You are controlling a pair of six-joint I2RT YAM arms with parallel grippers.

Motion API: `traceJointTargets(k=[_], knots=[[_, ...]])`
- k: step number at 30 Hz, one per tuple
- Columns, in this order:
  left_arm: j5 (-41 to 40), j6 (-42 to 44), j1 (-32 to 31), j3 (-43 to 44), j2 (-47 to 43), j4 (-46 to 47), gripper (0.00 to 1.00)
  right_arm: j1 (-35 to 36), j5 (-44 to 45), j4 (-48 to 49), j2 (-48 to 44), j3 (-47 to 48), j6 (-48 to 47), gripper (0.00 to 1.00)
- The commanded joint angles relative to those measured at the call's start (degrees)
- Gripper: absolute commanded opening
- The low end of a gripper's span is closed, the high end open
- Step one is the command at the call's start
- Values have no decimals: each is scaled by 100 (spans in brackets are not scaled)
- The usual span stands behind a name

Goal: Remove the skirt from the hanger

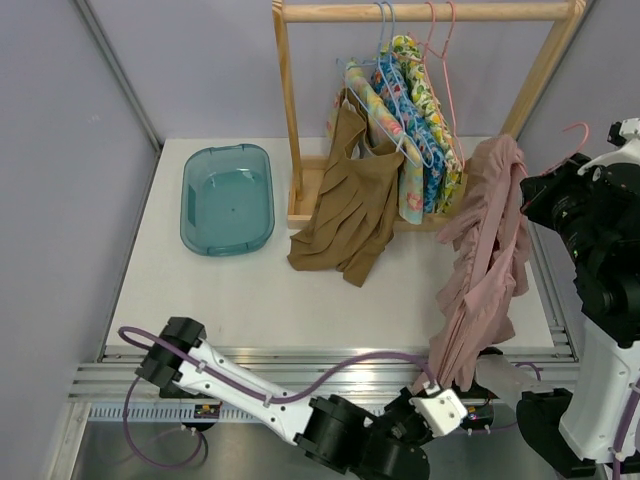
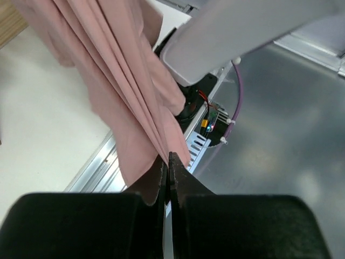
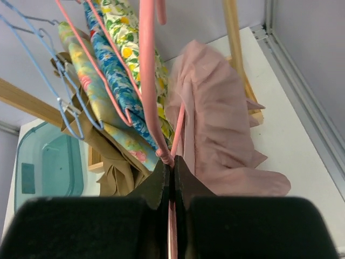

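The pink skirt point(image 1: 490, 250) hangs from a pink wire hanger point(image 1: 577, 135) at the table's right side, off the rack. My right gripper point(image 1: 548, 192) is shut on the hanger; in the right wrist view the jaws point(image 3: 172, 163) pinch the pink wire point(image 3: 148, 81), with the skirt point(image 3: 215, 124) bunched beyond them. My left gripper point(image 1: 443, 380) is at the table's near edge, shut on the skirt's lower end. In the left wrist view its closed jaws point(image 2: 168, 162) clamp the fabric's folds point(image 2: 124, 81), and the skirt is stretched between the two grippers.
A wooden clothes rack point(image 1: 292, 110) stands at the back with floral garments point(image 1: 415, 110) on blue and pink hangers. A brown garment point(image 1: 345, 215) droops from it onto the table. A teal tub point(image 1: 228, 198) sits at the back left. Metal rails point(image 1: 300, 355) line the near edge.
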Motion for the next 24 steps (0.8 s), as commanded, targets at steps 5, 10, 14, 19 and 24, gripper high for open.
traceJointTargets(k=[5, 10, 14, 19, 24], knots=[[184, 457, -1254, 2786, 1647, -2421, 0, -47, 1541, 2374, 240, -16, 247, 0], [-361, 1773, -1492, 5426, 2265, -3051, 0, -47, 1929, 3423, -191, -1652, 379, 0], [164, 2558, -1623, 4642, 1590, -1831, 0, -47, 2131, 4081, -244, -2293, 545, 0], [729, 2973, -1765, 4128, 1473, -1186, 0, -47, 2167, 4259, -26, -2357, 713, 0], [316, 2078, -1528, 3287, 1580, -1757, 0, -47, 1754, 3706, 283, -1321, 748, 0]])
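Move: The left hand already pinches the pink skirt's hem; the skirt's middle lies about 24 cm ahead of it, 9 cm right and 5 cm higher. The right hand grips the pink hanger by its neck. From this hand the skirt's middle is some 5 cm back, 2 cm left and 18 cm below, while the yellow-flowered garment hangs roughly 22 cm ahead, 11 cm left and 15 cm lower. Forward some 8 cm and about 4 cm right goes the right hand, dipping and partly rising again, turning the hanger nearly 20 degrees clockwise. The left hand, still pinching the hem, first swings back and right, then climbs about 14 cm before sinking 3 cm, its wrist turning some 20 degrees. Both grips stay shut, the hands drawing apart front to back. ##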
